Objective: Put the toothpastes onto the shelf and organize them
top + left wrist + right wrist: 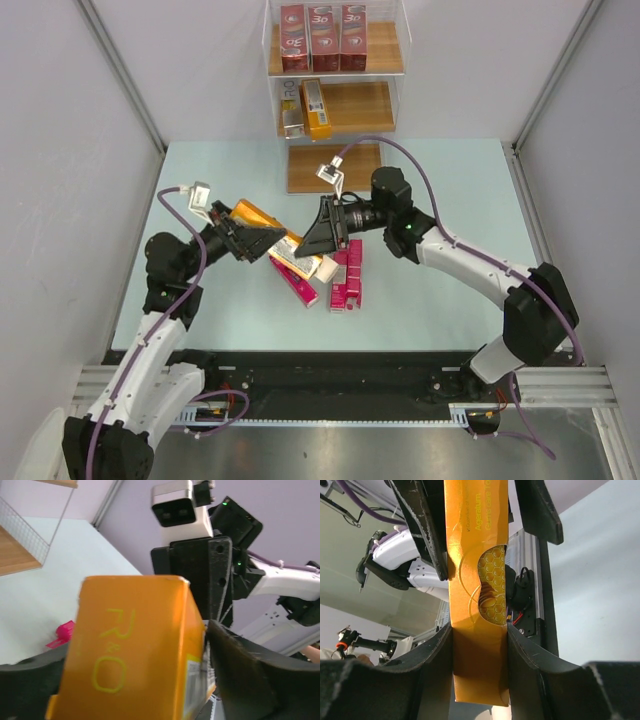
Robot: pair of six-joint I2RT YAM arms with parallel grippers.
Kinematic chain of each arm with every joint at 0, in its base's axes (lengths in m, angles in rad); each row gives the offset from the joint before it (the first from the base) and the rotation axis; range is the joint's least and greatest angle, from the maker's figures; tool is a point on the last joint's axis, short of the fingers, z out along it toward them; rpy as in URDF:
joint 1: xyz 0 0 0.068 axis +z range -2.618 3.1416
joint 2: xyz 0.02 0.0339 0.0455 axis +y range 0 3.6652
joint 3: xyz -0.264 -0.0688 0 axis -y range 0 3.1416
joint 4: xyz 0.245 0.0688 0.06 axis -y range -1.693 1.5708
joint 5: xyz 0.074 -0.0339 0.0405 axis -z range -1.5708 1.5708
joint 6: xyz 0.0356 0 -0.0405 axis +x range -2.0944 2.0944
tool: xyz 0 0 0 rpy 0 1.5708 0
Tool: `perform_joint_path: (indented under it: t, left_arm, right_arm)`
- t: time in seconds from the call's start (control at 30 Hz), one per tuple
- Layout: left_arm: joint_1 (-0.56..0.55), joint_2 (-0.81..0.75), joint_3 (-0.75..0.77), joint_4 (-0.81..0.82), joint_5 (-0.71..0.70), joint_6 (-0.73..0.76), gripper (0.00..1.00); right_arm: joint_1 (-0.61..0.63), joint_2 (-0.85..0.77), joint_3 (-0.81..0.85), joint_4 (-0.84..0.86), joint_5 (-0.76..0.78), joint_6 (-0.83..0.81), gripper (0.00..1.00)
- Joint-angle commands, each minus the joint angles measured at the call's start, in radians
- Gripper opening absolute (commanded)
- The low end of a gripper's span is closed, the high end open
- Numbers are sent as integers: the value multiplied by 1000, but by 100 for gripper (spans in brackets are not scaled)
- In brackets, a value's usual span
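An orange-yellow toothpaste carton (256, 216) hangs above the table between both grippers. My right gripper (479, 635) is shut on one end of it (479, 580), both pads flat against its sides. My left gripper (262, 238) straddles the other end (130, 650). In the right wrist view one left finger (422, 525) touches the carton and the other (537, 510) stands clear of it. More toothpastes lie below: pink cartons (347, 275). The shelf (335, 167) stands at the back with three dark red cartons (322, 37) on top and an orange one (318, 108) on the middle board.
A pale carton (291, 112) lies beside the orange one on the middle board. The shelf's white wire-mesh side (30, 535) shows at the left of the left wrist view. Grey enclosure walls close in both sides of the table.
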Motion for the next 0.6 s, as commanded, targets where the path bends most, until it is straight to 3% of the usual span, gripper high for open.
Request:
perform_joint_path:
  t: [0.0,0.1,0.2,0.37,0.47,0.57]
  left_arm:
    - [-2,-24,-26,153,42,-65,72]
    - [0,-44,-28,145,33,-64,56]
    - [0,-62,-22,127,19,-59,50]
    - [0,-42,-12,124,13,-78,50]
    - [0,-1,-3,180,36,-119,51]
    - [-2,31,6,263,65,-171,50]
  right_arm:
    - [23,15,20,94,-50,38,34]
    - [20,21,19,71,-34,20,40]
    - [19,15,20,43,-4,-2,49]
    - [-3,-64,19,-92,168,-95,76]
    - [-12,-152,16,-260,366,-163,85]
    - [-13,-271,-53,-252,504,-160,90]
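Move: The orange toothpaste box hangs in the air, held near its right end by the right hand; its middle is about 5 cm left and 2 cm ahead of that hand, roughly level. From the left hand, whose fingers straddle its other half, the middle is some 4 cm right and 2 cm back. Below that left hand by about 26 cm lie pink boxes: one roughly 5 cm right and 2 cm ahead, another about 16 cm right and 2 cm ahead. Closing from nearly wide, the left fingers pinch the orange box while that hand draws back about 2 cm and rises slightly, then eases partway forward and down again. The right hand keeps its grip almost still until the left has closed, then opens wide, lets go and slides forward about 3 cm, turning some 15 degrees clockwise. ##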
